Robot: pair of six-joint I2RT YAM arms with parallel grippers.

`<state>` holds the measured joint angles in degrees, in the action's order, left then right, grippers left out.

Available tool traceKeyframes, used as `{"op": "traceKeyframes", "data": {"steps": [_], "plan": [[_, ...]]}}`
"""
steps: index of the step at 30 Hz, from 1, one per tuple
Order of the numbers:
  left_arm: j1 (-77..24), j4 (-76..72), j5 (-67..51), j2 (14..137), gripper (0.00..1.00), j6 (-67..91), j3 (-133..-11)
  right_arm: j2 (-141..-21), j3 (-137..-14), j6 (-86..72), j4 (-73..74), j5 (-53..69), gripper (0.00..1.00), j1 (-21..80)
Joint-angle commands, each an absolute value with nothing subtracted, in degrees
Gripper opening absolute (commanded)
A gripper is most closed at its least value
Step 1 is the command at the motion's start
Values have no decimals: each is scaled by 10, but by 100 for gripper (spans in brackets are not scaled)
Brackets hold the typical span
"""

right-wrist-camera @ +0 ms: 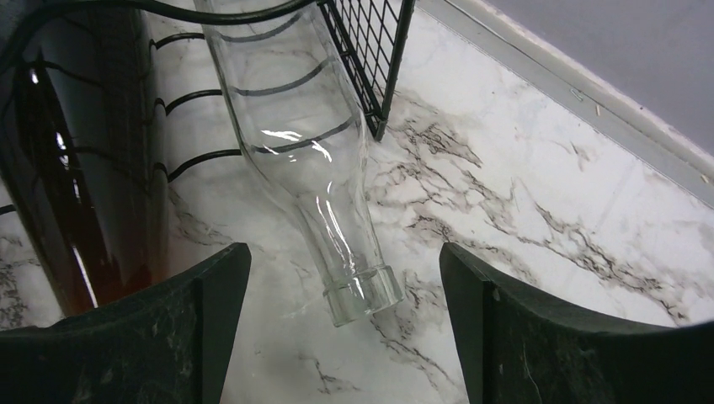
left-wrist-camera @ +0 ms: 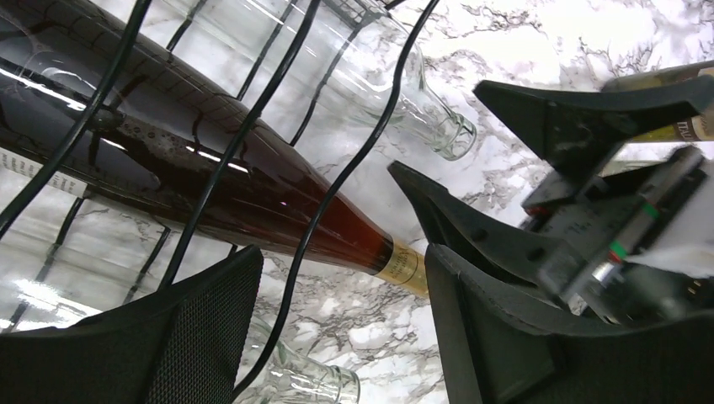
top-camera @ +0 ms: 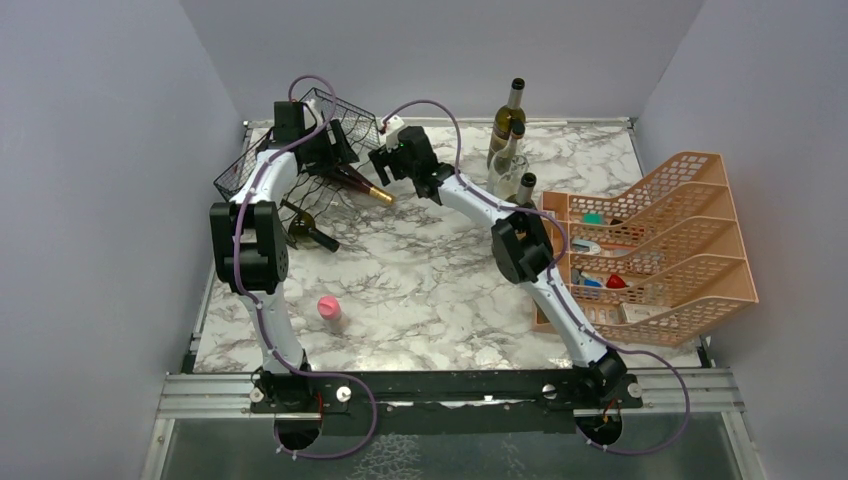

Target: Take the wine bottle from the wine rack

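The black wire wine rack stands tilted at the back left. A dark red wine bottle with a gold foil neck lies in one cell, neck pointing out to the right. A clear empty bottle lies in a cell beside it, its mouth over the marble. My right gripper is open, its fingers either side of that clear mouth without touching it, and it hovers by the rack's right end. My left gripper is open at the rack, with one thin rack wire running between its fingers.
A dark green bottle lies low at the rack's front. Three bottles stand at the back middle. A peach tiered organizer fills the right side. A small pink object sits on the marble table. Another clear bottle neck shows below the left gripper.
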<state>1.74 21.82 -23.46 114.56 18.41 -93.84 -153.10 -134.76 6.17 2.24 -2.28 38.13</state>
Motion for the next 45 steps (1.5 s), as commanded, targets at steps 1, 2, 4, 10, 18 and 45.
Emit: {"op": "traceKeyframes", "data": {"steps": [1, 2, 4, 10, 18, 45], "plan": [[16, 200, -265, 1127, 77, 184, -948, -1571, -1391, 71, -6, 11, 84, 375], [17, 199, -267, 1125, 77, 184, -947, -1575, -1396, 74, -8, 18, 84, 375], [17, 197, -271, 1123, 77, 185, -947, -1581, -1401, 82, -14, 31, 82, 374], [20, 188, -274, 1113, 77, 191, -939, -1588, -1396, 78, -21, 96, 65, 373], [33, 172, -286, 1103, 76, 200, -929, -1573, -1356, 73, -68, 144, 53, 372], [42, 144, -292, 1081, 76, 205, -909, -1302, -998, 147, -150, 98, 1, 370]]}}
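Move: Some 3 cm to the right hand's left, level with it fore and aft and about 3 cm lower, is the neck of the clear wine bottle sticking out of the rack. The brown bottle beside it has its middle roughly 8 cm to the right hand's left, 2 cm back and 4 cm below. From the left hand, over the rack, the clear neck lies about 9 cm right, 5 cm ahead and 7 cm lower. Dipping some 2.5 cm and easing 3 cm left, the right hand turns about 15 degrees counter-clockwise and closes its open fingers around the clear bottle's neck near the mouth, then draws it right and back about 7 cm, rising slightly. The left hand, fingers still open, lifts roughly 3.5 cm above the rack. ##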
